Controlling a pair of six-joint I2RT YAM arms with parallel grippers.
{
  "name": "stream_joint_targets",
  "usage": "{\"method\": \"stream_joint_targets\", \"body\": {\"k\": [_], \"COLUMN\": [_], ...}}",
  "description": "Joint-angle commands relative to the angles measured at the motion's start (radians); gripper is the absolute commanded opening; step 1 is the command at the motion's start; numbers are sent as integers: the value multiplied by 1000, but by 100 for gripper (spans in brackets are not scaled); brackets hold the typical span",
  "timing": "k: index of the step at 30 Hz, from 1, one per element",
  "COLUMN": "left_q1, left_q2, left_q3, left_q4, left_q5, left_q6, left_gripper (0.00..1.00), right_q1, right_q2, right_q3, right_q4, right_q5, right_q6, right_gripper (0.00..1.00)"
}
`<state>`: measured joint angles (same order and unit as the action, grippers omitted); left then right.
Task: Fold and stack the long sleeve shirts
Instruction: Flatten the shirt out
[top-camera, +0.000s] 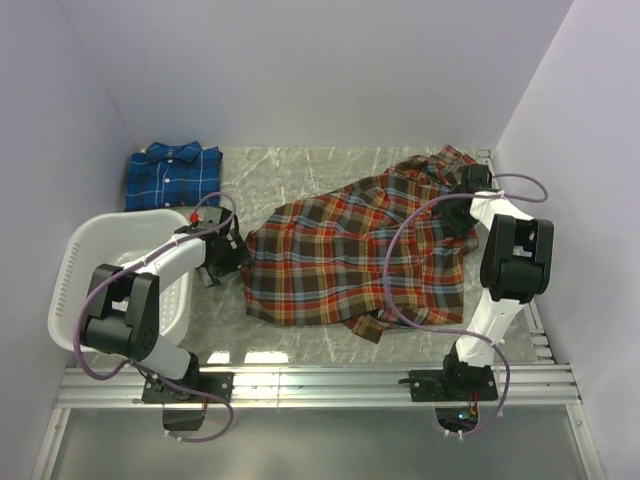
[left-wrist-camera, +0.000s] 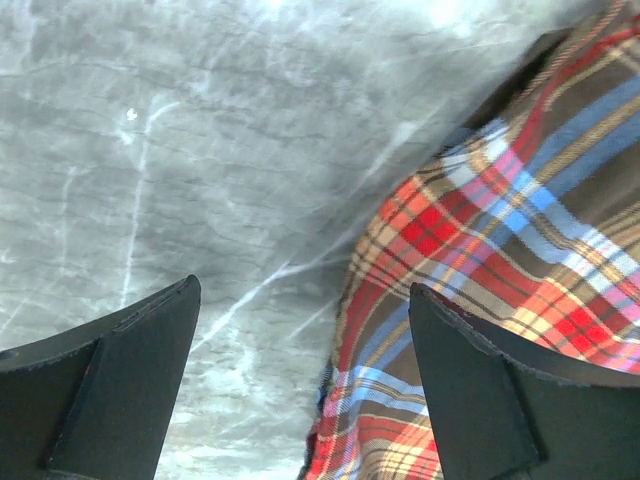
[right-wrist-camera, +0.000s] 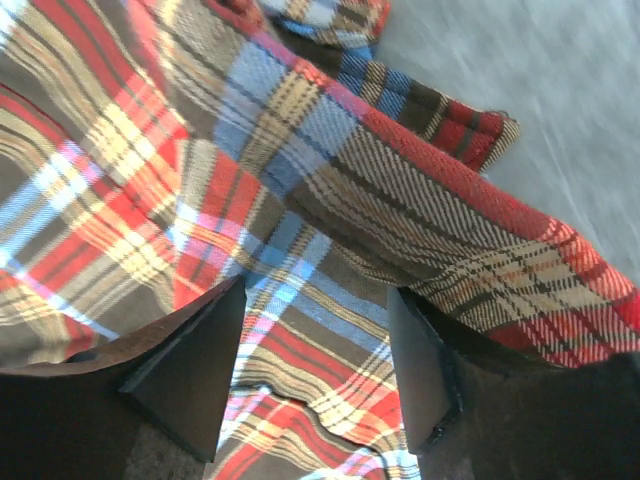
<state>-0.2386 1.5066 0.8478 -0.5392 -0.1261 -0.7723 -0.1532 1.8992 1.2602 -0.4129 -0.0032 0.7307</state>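
The red-orange plaid long sleeve shirt (top-camera: 350, 255) lies spread and rumpled across the middle of the table. The blue plaid shirt (top-camera: 172, 177) lies folded at the back left. My left gripper (top-camera: 228, 256) sits at the red shirt's left edge. In the left wrist view it (left-wrist-camera: 305, 300) is wide open just above the table, with the shirt's hem (left-wrist-camera: 370, 330) between the jaws, nearer the right finger (left-wrist-camera: 480, 390). My right gripper (top-camera: 457, 206) is over the shirt's upper right part. It (right-wrist-camera: 318, 300) is open with flat cloth (right-wrist-camera: 300, 330) under the gap and a raised fold (right-wrist-camera: 470, 230) by its right finger.
A white slotted basket (top-camera: 75, 270) stands at the left, beside the left arm. Walls close in the table at the back and both sides. Bare marble tabletop (top-camera: 300, 170) shows behind the red shirt and along the front edge (top-camera: 300, 345).
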Motion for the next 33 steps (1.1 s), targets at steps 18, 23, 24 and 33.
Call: {"method": "stream_joint_targets", "body": {"k": [18,23,24,33], "left_q1": [-160,-191,-192,-191], "left_q2": [-183,-177,-178,-155], "left_q3": [-90,-105,-108,-135], "left_q4": [-56,-74,-74,-39], "left_q5": [131,146,146,198], "left_q6": [-124,-108,-102,-76], "left_gripper": [89,86,85,56], "right_q1": [152,77,67,64], "right_q2": [-725,-877,-888,-914], "right_q3": [-346,-462,-475,-619], "right_q4": [-246,-306,-308,-284], "right_q5": [123,158,146,78], "right_q6": [-51,-45,-47,18], "right_gripper": [89,96,96,92]}}
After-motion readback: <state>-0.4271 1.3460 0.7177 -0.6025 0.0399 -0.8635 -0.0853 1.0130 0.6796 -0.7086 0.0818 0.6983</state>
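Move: The shirt's near left corner lies about 10 cm back and 7 cm right of the left hand, 2 cm below it; the shirt's near right corner is some 25 cm straight back from the right hand. Between these corners, the loose flap on the near hem sits 25 cm left of the right hand and 28 cm back. The folded blue shirt is about 24 cm ahead of the left hand and 15 cm left; the basket's middle is 28 cm left, 2 cm back. Up off the cloth and then back, the right hand rises over 11 cm while its fingers spread wide, travels some 20 cm in towards the shirt's near right corner and starts sinking again, still above the cloth. The left hand hops up, right and back along the left edge, ending low by the near left corner with its fingers closing partway about that edge. ##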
